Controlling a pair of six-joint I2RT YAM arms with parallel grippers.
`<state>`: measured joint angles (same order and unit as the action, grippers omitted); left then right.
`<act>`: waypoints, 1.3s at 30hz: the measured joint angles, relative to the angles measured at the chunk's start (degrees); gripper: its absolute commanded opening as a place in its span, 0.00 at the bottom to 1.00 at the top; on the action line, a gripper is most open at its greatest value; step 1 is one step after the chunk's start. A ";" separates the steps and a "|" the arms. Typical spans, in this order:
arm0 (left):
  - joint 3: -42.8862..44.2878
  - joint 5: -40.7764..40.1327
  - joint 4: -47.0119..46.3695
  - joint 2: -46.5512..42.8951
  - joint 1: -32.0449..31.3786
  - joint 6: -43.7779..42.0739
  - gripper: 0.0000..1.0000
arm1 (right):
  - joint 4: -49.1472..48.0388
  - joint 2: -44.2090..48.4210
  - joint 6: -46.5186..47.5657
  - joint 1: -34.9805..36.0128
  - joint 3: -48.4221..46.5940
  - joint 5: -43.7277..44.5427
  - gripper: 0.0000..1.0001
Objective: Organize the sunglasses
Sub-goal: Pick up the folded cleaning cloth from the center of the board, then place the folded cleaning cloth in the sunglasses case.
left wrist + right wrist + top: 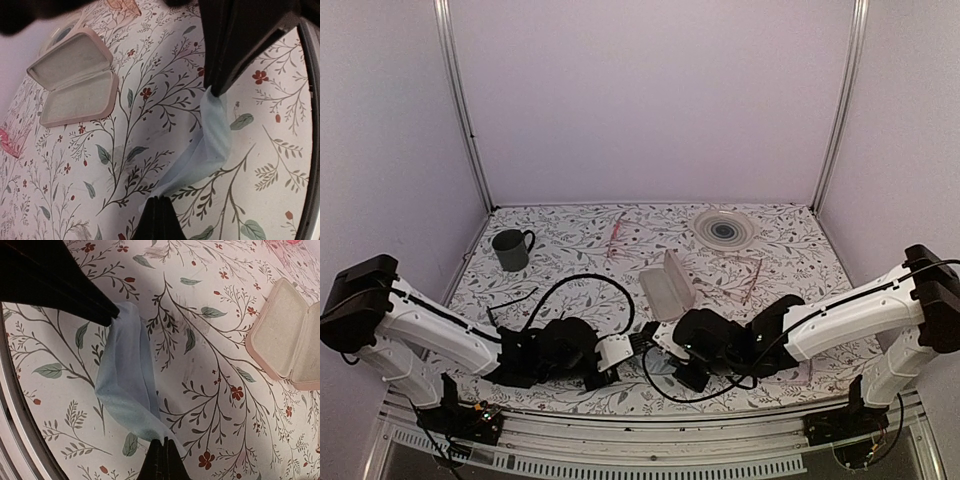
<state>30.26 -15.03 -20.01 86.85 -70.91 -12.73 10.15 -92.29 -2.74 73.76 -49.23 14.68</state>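
Both grippers hold one pale blue cloth [210, 145] stretched between them just above the table. My left gripper [159, 200] is shut on one corner. My right gripper [164, 442] is shut on the opposite corner of the cloth [125, 370]. In the top view the left gripper [636, 346] and the right gripper [662, 346] meet at the near middle. I cannot make out sunglasses with dark lenses. A thin-framed pair of glasses [742, 274] lies right of the case, too small to tell its lenses.
An open pale pink glasses case [668, 285] lies beyond the grippers and also shows in the left wrist view [75, 77] and the right wrist view [285, 335]. Pink glasses [617, 232], a dark mug [510, 248] and a round dish [725, 228] stand further back.
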 measured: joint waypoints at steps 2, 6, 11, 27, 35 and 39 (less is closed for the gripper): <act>-0.13 0.66 -0.22 -0.31 1.95 -0.42 0.00 | -0.13 -1.29 -1.97 -0.61 -1.46 -0.04 0.00; -0.07 1.70 -0.46 -0.92 6.62 -0.74 0.00 | -0.24 -3.37 -5.25 -1.77 -4.00 -0.31 0.00; 1.53 2.97 -0.76 -0.92 11.56 -0.79 0.00 | -0.22 -6.16 -8.26 -2.99 -6.95 -1.60 0.00; 16.17 6.01 -1.25 11.78 20.22 -1.16 0.00 | -0.92 -9.88 -18.23 -11.58 -13.44 -8.02 0.00; 22.49 8.44 -0.20 17.90 22.38 -2.32 0.00 | -2.99 -11.67 -23.78 -14.91 -13.51 -10.16 0.00; 25.73 9.33 1.31 20.52 23.19 -3.13 0.00 | -3.93 -12.37 -26.47 -16.28 -13.51 -10.95 0.00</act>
<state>55.99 -5.69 -18.70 107.37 -47.72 -15.86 6.22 -104.66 -29.21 57.47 -62.74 3.73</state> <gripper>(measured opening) 0.009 0.009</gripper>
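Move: Both grippers hold an end of the folded cloth above the board. The open pink case is about 19 cm ahead of the left gripper, 12 cm to its right and 4 cm below; the dark sunglasses lie some 14 cm ahead and 25 cm left. From the right gripper, the pink case is about 20 cm ahead, 2 cm left; the black case is roughly 17 cm ahead, 25 cm right, the peach glasses 23 cm ahead, 14 cm right. Keep both grippers pinched on the folded cloth's ends and carry it out to the open pink case. Bring the left gripper forward about 18 cm, rising 3 cm and then easing down slightly, with a small counter-clockwise turn. Take the right gripper forward only some 11 cm, drawing it left on the way, and roll it about its finger line, clockwise. ##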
